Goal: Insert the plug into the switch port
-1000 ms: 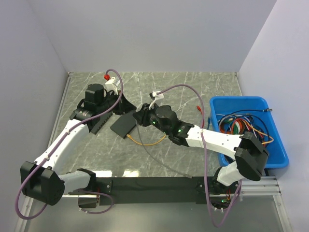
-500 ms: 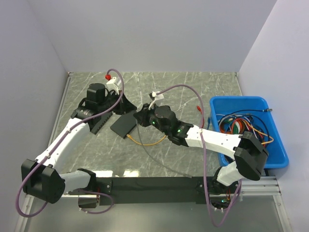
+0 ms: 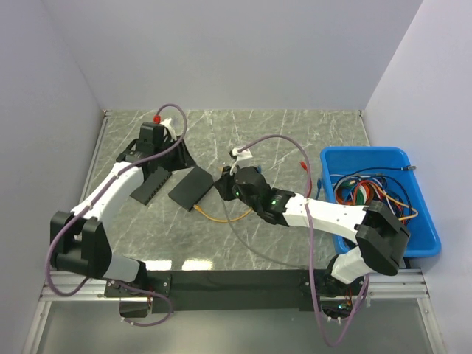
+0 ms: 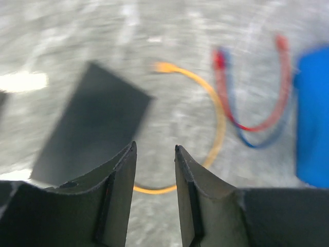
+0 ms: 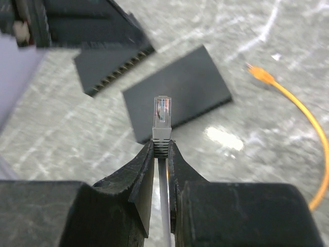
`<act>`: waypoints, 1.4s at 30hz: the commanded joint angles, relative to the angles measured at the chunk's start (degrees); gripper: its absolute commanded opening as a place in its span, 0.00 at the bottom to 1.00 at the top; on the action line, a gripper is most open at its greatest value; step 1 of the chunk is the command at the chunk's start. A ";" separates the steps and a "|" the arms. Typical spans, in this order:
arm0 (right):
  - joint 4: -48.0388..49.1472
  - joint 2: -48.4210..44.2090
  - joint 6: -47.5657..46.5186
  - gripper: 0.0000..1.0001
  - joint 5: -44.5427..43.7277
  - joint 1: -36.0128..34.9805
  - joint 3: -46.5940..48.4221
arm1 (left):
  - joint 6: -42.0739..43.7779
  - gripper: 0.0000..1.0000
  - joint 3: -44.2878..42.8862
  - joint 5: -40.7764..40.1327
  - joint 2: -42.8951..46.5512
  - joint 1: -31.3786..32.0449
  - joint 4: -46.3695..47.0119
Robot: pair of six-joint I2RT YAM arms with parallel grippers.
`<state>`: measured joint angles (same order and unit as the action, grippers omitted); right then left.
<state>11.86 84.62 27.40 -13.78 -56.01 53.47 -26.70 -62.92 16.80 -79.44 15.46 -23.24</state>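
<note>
My right gripper [image 5: 161, 145] is shut on the grey boot of a clear plug [image 5: 162, 114], which sticks out ahead of the fingertips, with its grey cable [image 3: 243, 243] trailing back between the jaws. Beyond the plug lies a flat black box [image 5: 177, 92], and further off a black switch [image 5: 110, 69] shows its row of ports along one edge. From above, the right gripper [image 3: 223, 181] sits at the right end of the flat box [image 3: 193, 188], and the switch [image 3: 151, 183] lies to its left. My left gripper [image 4: 155, 149] is open and empty, above the switch's far end [image 3: 183, 156].
An orange cable [image 3: 225, 218] curls on the marble table just in front of the flat box. A blue bin [image 3: 398, 158] holding several cables stands at the right. A red cable [image 4: 280, 67] and a blue one lie beside it.
The left arm has moved down and slightly left and its jaws have opened from shut. The right gripper has shifted slightly right and closed on the plug.
</note>
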 commanded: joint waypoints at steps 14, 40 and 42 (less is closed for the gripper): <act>-3.16 11.69 -2.17 0.00 1.04 -0.24 3.56 | 0.07 0.38 -4.76 -12.13 -9.84 -4.39 -5.58; -11.15 26.03 -3.14 0.00 -2.39 -3.58 15.08 | 0.77 0.37 -13.02 -18.03 -25.32 -4.21 -12.61; -11.42 26.82 -3.23 0.00 -2.48 -3.76 15.69 | 0.94 0.36 -13.11 -18.29 -25.68 -3.86 -12.96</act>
<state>0.75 110.63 25.02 -14.26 -59.00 65.98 -26.61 -73.67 -1.17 -104.20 11.14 -35.20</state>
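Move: From the right hand, which holds the grey plug, the black switch lies about 7 cm ahead, 10 cm to the left and some 17 cm below; the orange plug at its near end is level with that hand, 8 cm left. The empty left hand has the switch about 1 cm back, 3 cm to its left and 17 cm below, with the second black box level with this hand and roughly 17 cm left. Sinking about 15 cm beside the switch, the right hand brings the still-pinched grey plug down towards the port side near the orange plug, drifting 3 cm left overall and tipping its fingers more steeply down. The left hand, fingers staying open, descends some 12 cm while swinging 8 cm left and a little forward, turning to point more steeply down at the switch's far-left edge. ##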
